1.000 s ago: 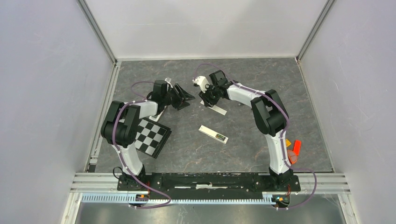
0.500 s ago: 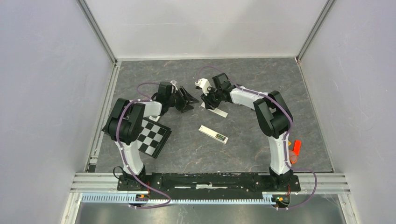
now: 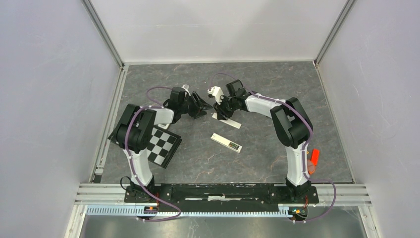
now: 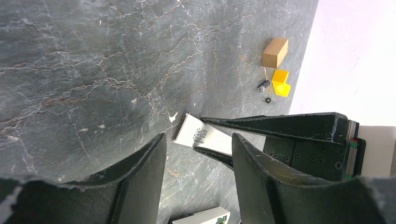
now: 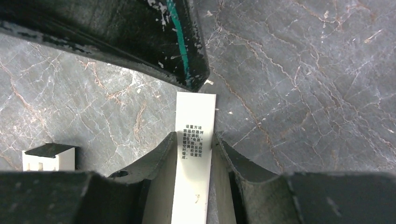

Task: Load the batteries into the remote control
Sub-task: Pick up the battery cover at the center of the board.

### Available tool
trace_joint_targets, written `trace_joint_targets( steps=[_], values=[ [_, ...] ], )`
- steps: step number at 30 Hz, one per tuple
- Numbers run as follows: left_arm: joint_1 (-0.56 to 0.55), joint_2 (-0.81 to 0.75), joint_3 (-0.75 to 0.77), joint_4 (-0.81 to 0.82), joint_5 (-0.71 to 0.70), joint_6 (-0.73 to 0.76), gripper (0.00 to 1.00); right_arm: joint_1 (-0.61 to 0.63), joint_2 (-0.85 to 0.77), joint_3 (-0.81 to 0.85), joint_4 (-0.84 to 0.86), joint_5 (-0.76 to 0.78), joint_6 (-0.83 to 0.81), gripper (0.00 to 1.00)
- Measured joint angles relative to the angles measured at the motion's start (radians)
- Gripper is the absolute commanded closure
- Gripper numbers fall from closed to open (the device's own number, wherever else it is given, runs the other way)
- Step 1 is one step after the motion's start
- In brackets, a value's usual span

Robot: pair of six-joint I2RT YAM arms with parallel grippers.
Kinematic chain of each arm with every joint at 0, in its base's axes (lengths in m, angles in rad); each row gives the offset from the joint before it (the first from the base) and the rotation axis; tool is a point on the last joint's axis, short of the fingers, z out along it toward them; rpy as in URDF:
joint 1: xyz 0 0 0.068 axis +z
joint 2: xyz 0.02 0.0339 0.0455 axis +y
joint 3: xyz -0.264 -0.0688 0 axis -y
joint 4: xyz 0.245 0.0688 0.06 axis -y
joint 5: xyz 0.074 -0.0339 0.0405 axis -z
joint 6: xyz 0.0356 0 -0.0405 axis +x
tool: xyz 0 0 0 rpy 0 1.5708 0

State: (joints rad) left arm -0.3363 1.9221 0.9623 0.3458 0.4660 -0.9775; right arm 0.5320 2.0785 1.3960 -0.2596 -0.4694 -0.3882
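Note:
The remote control lies back-up in the middle of the table, a greenish battery showing in its recess; its end also shows in the left wrist view. My right gripper is shut on a narrow white bar with printed text, one end on the table. My left gripper stands open just left of it, nothing between its fingers, and faces the bar's free end. A tiny dark cylinder lies far off by the wall.
A brown block and a yellow piece lie by the right wall. A checkerboard card sits beside the left arm. Orange and red bits lie near the right arm's base.
My left gripper has moved right, closer to the bar's free end. The right gripper has narrowed onto the bar and shifted it slightly toward the near side.

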Motion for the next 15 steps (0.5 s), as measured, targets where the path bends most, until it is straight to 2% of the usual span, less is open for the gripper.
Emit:
trace_joint_targets(
  steps=[4,8,12,15],
  values=[
    [-0.005,0.0,0.0,-0.003,-0.016,0.007,0.41,0.0,-0.003,-0.005,0.001,0.002,0.005,0.47],
    [-0.008,0.008,0.002,-0.005,-0.018,0.029,0.41,-0.009,-0.038,-0.053,0.04,0.053,0.082,0.35],
    [-0.01,0.043,0.046,-0.046,-0.019,0.077,0.41,-0.048,-0.157,-0.191,0.107,0.148,0.252,0.32],
    [-0.012,0.058,0.087,-0.076,-0.021,0.11,0.42,-0.083,-0.276,-0.291,0.121,0.285,0.454,0.32]
  ],
)
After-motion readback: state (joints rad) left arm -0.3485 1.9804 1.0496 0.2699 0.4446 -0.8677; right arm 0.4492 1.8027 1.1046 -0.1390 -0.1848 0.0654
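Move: The right fingers straddle the battery cover near its lettered left end; the cover's middle is about 3 cm right and 1 cm back of that hand, about 1 cm below. From the same hand the remote control lies about 12 cm back and 2 cm right, and a brown block some 8 cm ahead and 13 cm right. From the left hand, the cover's middle is roughly 9 cm right, 4 cm back and 4 cm lower. Rightward, slow at first and then quickly, the right hand comes off the battery cover: its fingers spread well apart and let go of the edges, then it travels about 8 cm right, rising nearly 3 cm and swinging some 35 degrees clockwise. Meanwhile the open left hand sinks about 1 cm beyond the cover's left end and edges 1 cm forward, touching nothing. ##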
